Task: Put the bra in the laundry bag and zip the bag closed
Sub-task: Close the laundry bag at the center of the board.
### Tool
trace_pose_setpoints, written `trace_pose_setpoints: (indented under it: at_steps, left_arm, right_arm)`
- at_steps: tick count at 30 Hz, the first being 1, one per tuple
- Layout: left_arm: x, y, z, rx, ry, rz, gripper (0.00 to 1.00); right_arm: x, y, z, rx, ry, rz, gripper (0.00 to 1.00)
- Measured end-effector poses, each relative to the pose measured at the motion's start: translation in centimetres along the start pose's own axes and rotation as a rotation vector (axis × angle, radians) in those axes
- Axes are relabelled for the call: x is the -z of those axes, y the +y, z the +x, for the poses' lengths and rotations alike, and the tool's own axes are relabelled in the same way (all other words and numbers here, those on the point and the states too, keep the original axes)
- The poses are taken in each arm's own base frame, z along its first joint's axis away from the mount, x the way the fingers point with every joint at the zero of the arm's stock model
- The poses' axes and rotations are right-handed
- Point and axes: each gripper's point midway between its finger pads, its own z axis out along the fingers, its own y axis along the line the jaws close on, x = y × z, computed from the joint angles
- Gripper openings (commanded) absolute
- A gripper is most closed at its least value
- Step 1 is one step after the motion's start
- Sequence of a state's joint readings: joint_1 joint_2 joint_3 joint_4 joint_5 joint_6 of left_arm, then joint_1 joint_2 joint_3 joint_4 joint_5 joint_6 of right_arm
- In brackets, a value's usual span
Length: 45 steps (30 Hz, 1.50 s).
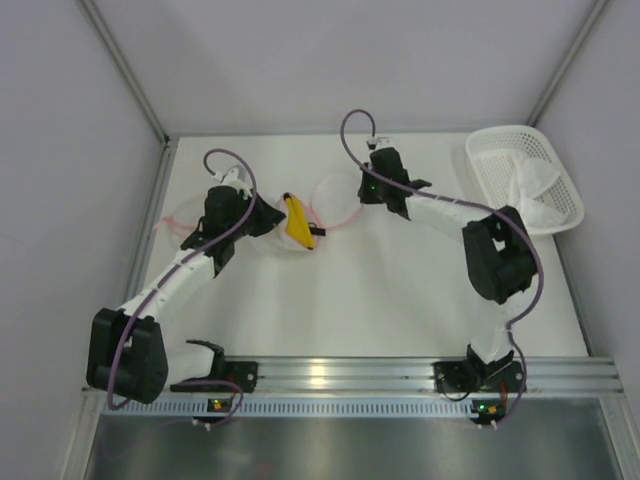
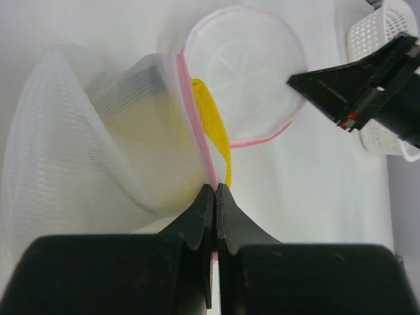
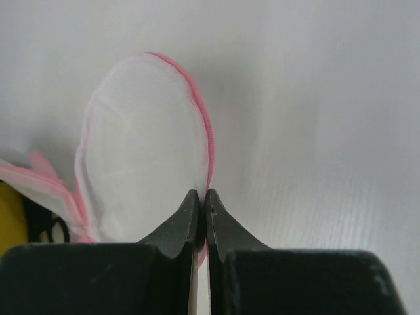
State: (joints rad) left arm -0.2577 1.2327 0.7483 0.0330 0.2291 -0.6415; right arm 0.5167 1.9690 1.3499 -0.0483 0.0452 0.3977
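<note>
The white mesh laundry bag [image 1: 272,232] with a pink zip edge lies open like a clamshell at mid-table. Its round lid [image 1: 335,200] is flipped out to the right. The yellow bra [image 1: 297,220] sits in the bag's mouth, partly behind the mesh wall [image 2: 131,144]. My left gripper [image 2: 215,187] is shut on the bag's pink rim, right beside the bra [image 2: 213,121]. My right gripper [image 3: 200,192] is shut on the pink edge of the lid [image 3: 144,144]. The left wrist view shows that gripper's fingers [image 2: 341,85] at the lid's [image 2: 243,72] right edge.
A white plastic basket [image 1: 525,180] with white cloth in it stands at the back right, also seen in the left wrist view as the basket [image 2: 384,33]. Grey walls enclose the table on three sides, and a metal rail [image 1: 340,375] runs along the near edge.
</note>
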Motion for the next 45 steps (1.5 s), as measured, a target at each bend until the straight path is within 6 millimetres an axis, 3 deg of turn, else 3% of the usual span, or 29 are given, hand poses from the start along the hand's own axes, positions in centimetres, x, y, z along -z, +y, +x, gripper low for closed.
trace_pose_setpoints:
  at_steps: [4, 9, 12, 14, 17, 23, 26, 31, 37, 45]
  left_arm:
    - [0.2, -2.1, -1.0, 0.040, 0.004, 0.063, 0.00]
    - [0.7, -5.1, -2.9, 0.073, -0.020, 0.156, 0.00]
    - [0.6, -5.2, -2.7, 0.081, -0.012, 0.159, 0.00]
    - [0.1, -5.2, -2.2, 0.079, -0.001, 0.155, 0.00]
    - [-1.1, -5.2, -0.5, 0.054, 0.030, 0.132, 0.00]
    - [-3.3, -6.5, 5.7, -0.021, 0.170, 0.124, 0.00]
    - [-3.7, -6.2, 6.2, -0.027, 0.174, 0.104, 0.00]
    - [-4.1, -6.1, 6.5, -0.034, 0.173, 0.100, 0.00]
    - [-4.7, -6.3, 8.5, -0.036, 0.229, 0.101, 0.00]
    - [-5.5, -10.0, 7.6, 0.001, 0.227, 0.165, 0.00]
  right_arm:
    - [6.7, 0.2, -6.8, 0.067, -0.167, 0.038, 0.00]
    - [20.0, 1.9, -16.8, 0.116, -0.498, 0.013, 0.00]
    - [26.2, 2.7, -19.8, 0.138, -0.640, -0.006, 0.00]
    - [28.3, 2.9, -20.3, 0.162, -0.684, -0.006, 0.00]
    - [28.1, 2.6, -18.3, 0.245, -0.701, 0.033, 0.00]
    - [22.0, 1.3, -8.5, 0.459, -0.471, 0.166, 0.00]
    - [21.5, 0.1, -6.7, 0.478, -0.433, 0.193, 0.00]
    - [22.7, 0.0, -6.3, 0.478, -0.452, 0.173, 0.00]
    - [23.7, 1.3, -6.6, 0.550, -0.497, 0.190, 0.00]
    - [26.1, 0.7, -9.8, 0.678, -0.601, 0.308, 0.00]
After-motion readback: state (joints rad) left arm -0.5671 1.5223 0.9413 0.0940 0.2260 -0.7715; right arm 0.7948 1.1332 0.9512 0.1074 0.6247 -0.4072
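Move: The bra lies in the laundry bag, about 4 cm right of the left gripper, 3 cm ahead and some 8 cm below it; from the right gripper it is roughly 15 cm left and 7 cm back, about level. The bag's empty half spreads some 7 cm left of the right gripper, 2 cm ahead and slightly below. On the board, the second bag sits about 20 cm left of the left gripper, 8 cm ahead and 14 cm below. Keep both grippers shut on the pink rims and swing the right one up about 33 cm and back, drifting right, then dip it some 15 cm and raise it partway again, tilting its fingers up around 45 degrees. Lift the left gripper about 5 cm, then lower it while carrying its rim right towards the board's middle, roughly 14 cm in all, and raise it slightly at the end. ##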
